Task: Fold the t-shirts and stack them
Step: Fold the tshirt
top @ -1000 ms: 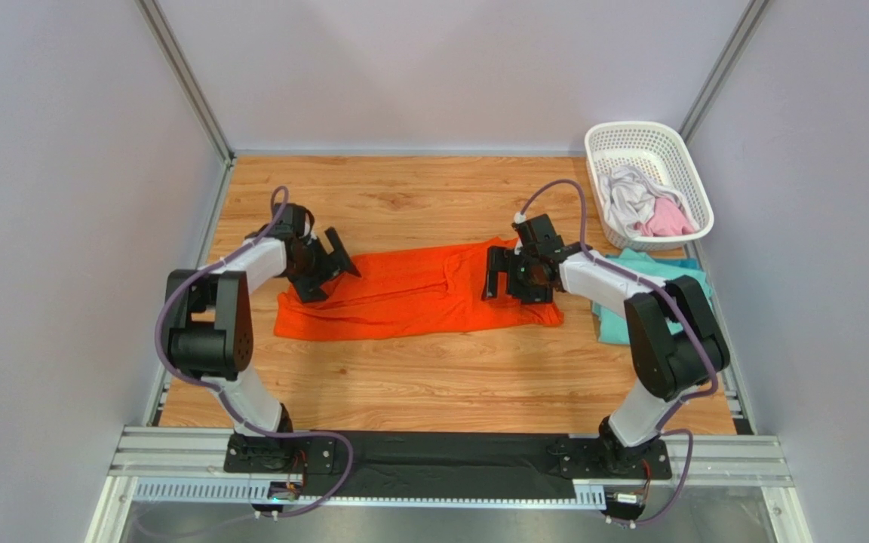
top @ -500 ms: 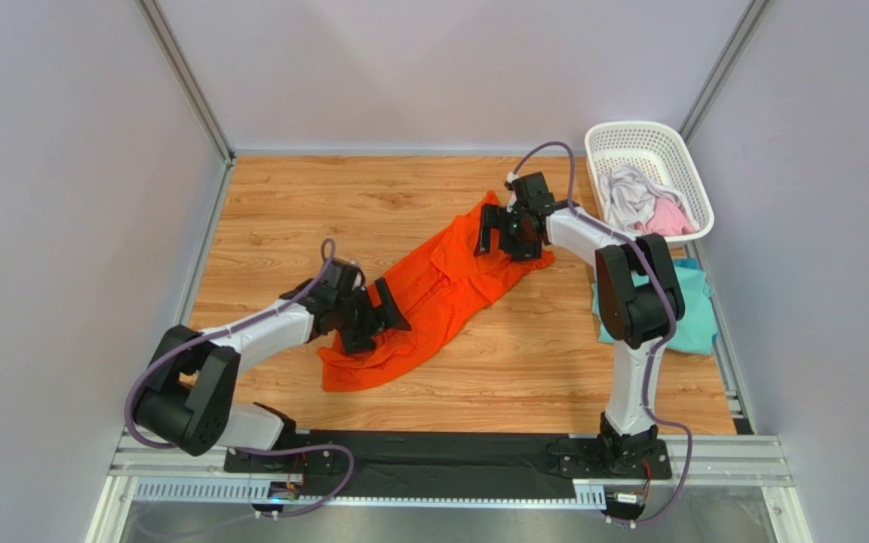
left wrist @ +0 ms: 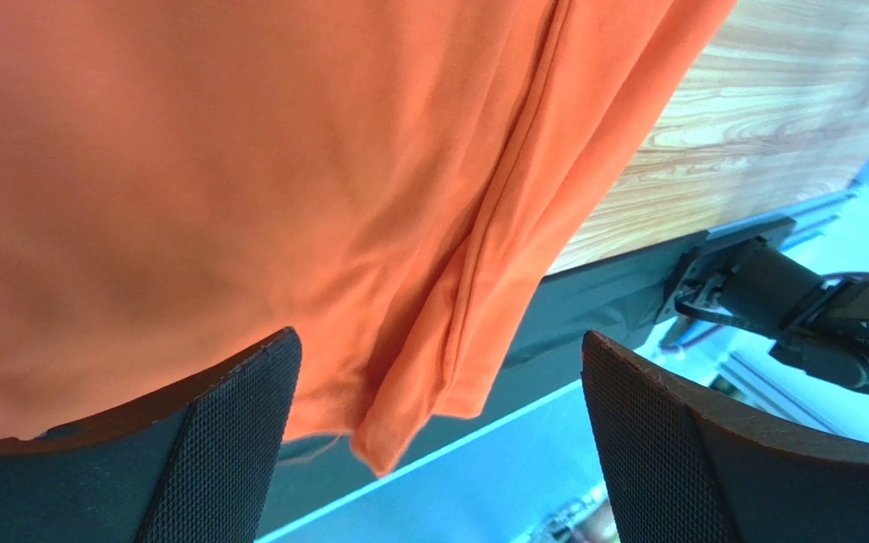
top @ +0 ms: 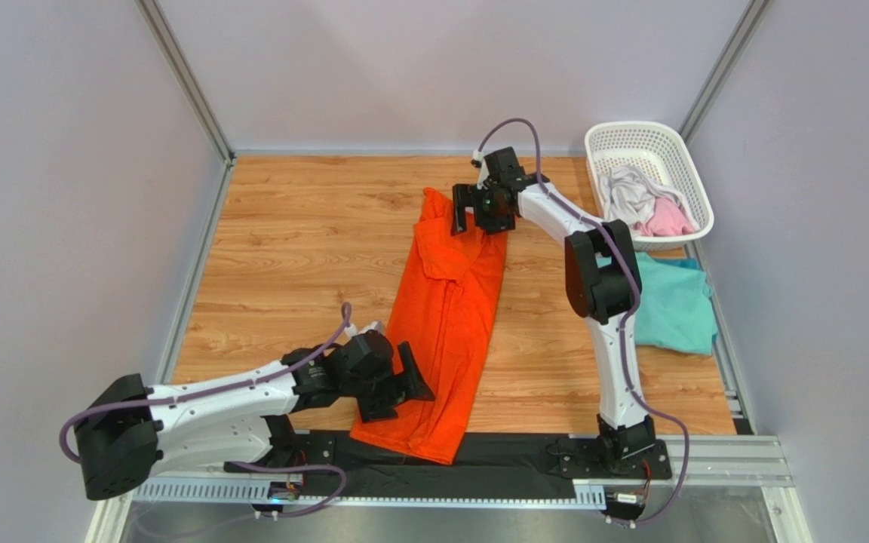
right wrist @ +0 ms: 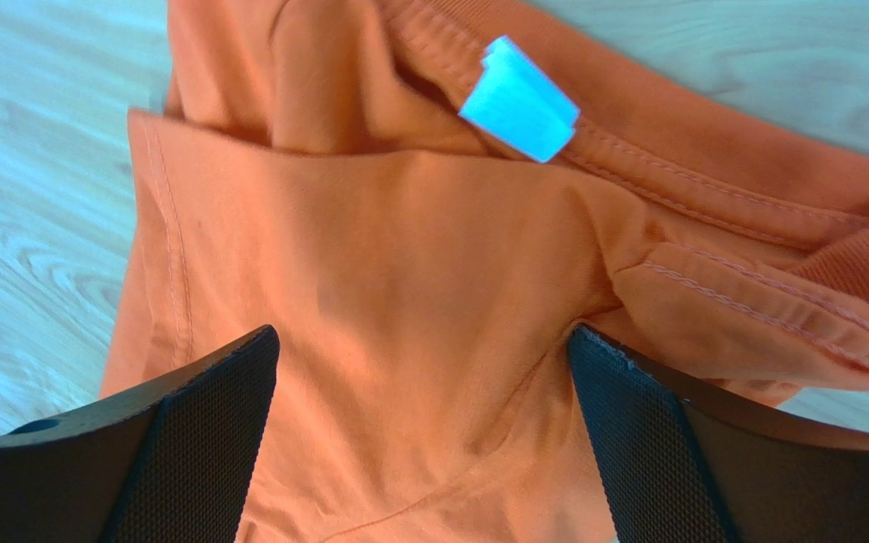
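Observation:
The bright orange t-shirt (top: pixel 450 306) lies folded into a long strip running from the back of the table to its front edge. Its hem (left wrist: pixel 428 373) hangs over the black front rail, and its collar with a pale label (right wrist: pixel 518 100) is at the far end. My left gripper (top: pixel 405 390) stands open over the hem end (left wrist: pixel 439 453). My right gripper (top: pixel 475 217) stands open over the collar end (right wrist: pixel 422 441), with cloth below its fingers. A teal t-shirt (top: pixel 671 303) lies at the right edge. Grey-white (top: pixel 629 195) and pink (top: pixel 666 218) t-shirts sit in the basket.
A white lattice basket (top: pixel 677 153) stands at the back right corner. Grey walls close in the wooden table (top: pixel 292 260) at the left, back and right. The black rail (top: pixel 518 464) and both arm bases run along the front.
The orange t-shirt has swung from lying crosswise to lying front to back. My left gripper came toward the front edge and my right gripper went toward the back.

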Motion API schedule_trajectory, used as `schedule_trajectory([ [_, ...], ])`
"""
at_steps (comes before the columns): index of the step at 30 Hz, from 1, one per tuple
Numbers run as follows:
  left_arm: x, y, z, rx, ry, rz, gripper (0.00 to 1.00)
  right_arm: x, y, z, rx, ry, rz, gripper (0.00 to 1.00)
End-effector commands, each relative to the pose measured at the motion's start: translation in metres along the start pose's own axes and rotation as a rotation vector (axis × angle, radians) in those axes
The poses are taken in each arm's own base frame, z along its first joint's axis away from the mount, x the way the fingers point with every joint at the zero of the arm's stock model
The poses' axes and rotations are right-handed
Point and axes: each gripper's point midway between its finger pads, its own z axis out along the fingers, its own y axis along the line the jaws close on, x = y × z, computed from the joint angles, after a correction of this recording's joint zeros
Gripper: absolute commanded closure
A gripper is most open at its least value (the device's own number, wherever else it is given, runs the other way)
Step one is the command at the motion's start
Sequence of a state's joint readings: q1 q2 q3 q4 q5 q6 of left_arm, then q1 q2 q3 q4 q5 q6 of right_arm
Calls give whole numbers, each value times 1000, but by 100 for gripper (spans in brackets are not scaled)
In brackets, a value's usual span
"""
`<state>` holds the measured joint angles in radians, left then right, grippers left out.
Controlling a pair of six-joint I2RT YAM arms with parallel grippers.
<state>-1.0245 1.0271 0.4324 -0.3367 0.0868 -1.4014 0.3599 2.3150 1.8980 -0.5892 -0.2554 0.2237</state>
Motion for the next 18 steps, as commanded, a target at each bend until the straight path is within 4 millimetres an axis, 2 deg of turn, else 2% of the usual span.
schedule_trajectory([
  [1,-18,4,-19,-80,-129,-14,0,9,19,-15,4,46,-108,0],
  [6,-33,-1,-34,-103,-199,102,0,0,41,-58,33,-11,-172,0],
  [7,-39,-1,-37,-118,-226,119,0,-6,47,-75,39,-44,-180,0],
  [9,-44,0,-47,-146,-249,172,0,7,50,-83,61,-34,-166,0],
  [10,-50,2,-51,-166,-281,185,0,3,57,-97,53,-67,-167,0],
  [12,-55,6,-57,-184,-304,206,0,23,61,-97,63,-48,-167,0],
  [13,-57,8,-58,-193,-315,207,0,26,67,-106,60,-64,-150,0],
  [14,-56,11,-59,-188,-314,215,0,40,71,-108,70,-60,-128,0],
  [15,-55,12,-59,-186,-313,220,0,56,70,-102,85,-26,-137,0],
  [16,-54,16,-59,-189,-310,223,0,58,75,-107,91,-47,-128,0],
  [18,-53,23,-57,-187,-307,239,0,81,86,-105,102,-21,-128,0],
])
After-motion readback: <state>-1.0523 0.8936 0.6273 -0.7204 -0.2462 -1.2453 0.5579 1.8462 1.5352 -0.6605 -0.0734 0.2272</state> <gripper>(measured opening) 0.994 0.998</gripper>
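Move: The orange t-shirt lies lengthwise, its middle some 13 cm ahead of the left hand, 6 cm right and a few below; its near hem is about 9 cm back from that hand. From the right hand the shirt's middle is about 22 cm back and 7 cm left, its far corner 3 cm ahead and 8 cm left. The folded teal shirt sits 17 cm back and 34 cm right of the right hand. Wide-open, the right hand draws back 12 cm over the t-shirt, rising 8; the left lifts away left and forward. ##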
